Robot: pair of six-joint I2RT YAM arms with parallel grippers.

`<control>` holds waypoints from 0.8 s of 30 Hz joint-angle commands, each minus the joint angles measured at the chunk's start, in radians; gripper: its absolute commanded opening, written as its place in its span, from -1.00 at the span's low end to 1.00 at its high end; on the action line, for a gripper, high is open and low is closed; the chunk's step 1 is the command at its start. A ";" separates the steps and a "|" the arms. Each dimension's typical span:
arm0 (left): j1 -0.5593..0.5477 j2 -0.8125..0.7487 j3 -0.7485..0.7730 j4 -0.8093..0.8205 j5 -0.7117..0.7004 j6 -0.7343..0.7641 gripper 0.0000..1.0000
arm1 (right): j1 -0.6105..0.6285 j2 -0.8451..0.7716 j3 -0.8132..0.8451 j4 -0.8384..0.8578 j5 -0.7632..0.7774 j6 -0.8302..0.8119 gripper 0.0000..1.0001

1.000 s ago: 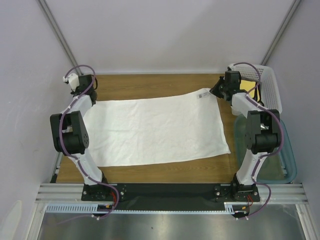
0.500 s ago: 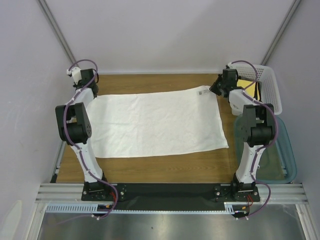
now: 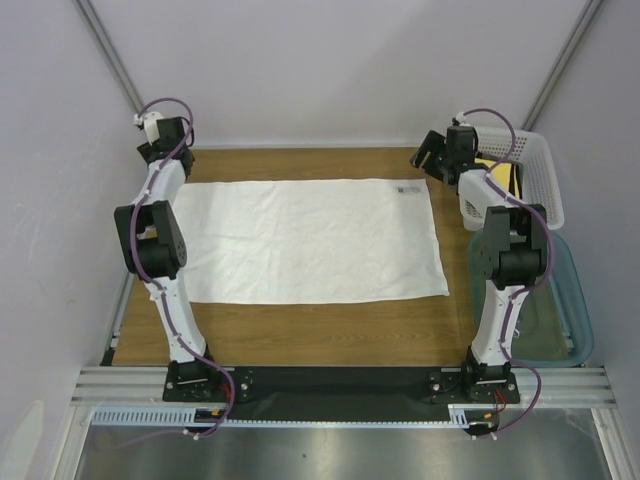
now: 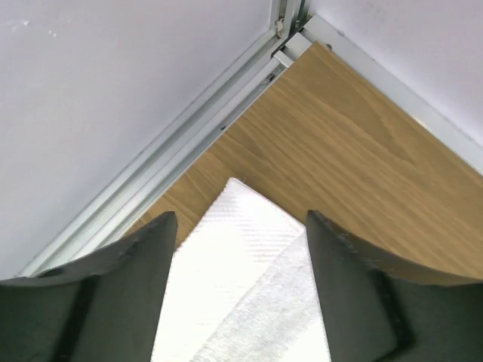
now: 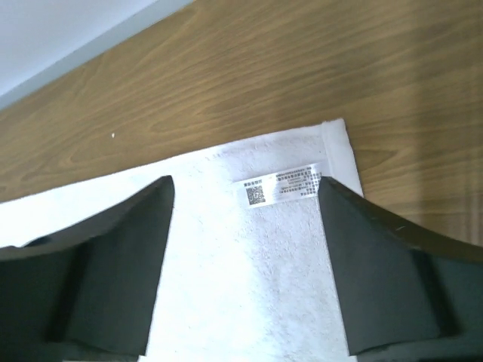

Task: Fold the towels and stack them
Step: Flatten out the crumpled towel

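Observation:
A large white towel [image 3: 310, 240] lies spread flat on the wooden table [image 3: 300, 335]. My left gripper [image 3: 168, 150] hangs open just above the towel's far left corner [image 4: 245, 226], with that corner lying free between the two dark fingers [image 4: 136, 286]. My right gripper [image 3: 428, 158] is open over the far right corner, where the towel [image 5: 241, 286] shows its printed label [image 5: 281, 185]. Neither gripper holds anything. A yellow towel [image 3: 497, 172] sits in the white basket.
The white perforated basket [image 3: 540, 180] stands at the back right. A clear teal bin [image 3: 572, 310] sits in front of it, beside the right arm. The enclosure's walls and metal rail [image 4: 189, 143] run close behind the left gripper.
Both grippers went from shut on the towel's far corners to open, letting it go. The towel was drawn back and now lies flat and squared.

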 commanded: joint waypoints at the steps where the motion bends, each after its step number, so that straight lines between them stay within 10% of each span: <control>1: -0.006 -0.084 0.047 -0.024 0.011 0.027 0.55 | -0.005 -0.045 0.077 -0.028 -0.027 -0.041 0.66; 11: -0.006 -0.323 0.027 -0.128 0.134 -0.033 1.00 | 0.003 -0.180 0.124 -0.059 -0.176 -0.073 0.93; 24: -0.035 -0.755 -0.619 -0.047 0.406 -0.217 1.00 | 0.015 -0.464 -0.257 -0.167 -0.108 -0.090 1.00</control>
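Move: Beneath the left hand, about 9 cm down, lies the towel's far left corner; beneath the right hand, some 8 cm down, lies its far right corner. The towel's middle is roughly 40 cm right and 19 cm back of the left hand, and 33 cm left and 19 cm back of the right. From the right hand, the towel label sits about 5 cm left and 2 cm back, the white basket about 25 cm right, level with it. Rising clear of the laid-out towel's far corners, which they have already let go, both hands spread their fingers to full width. They climb some 13–15 cm while drawing back over the towel, then start to sink again. The left also travels 9 cm right, swinging clockwise and tilting up; the right turns about 10 degrees counter-clockwise and tips up slightly. ##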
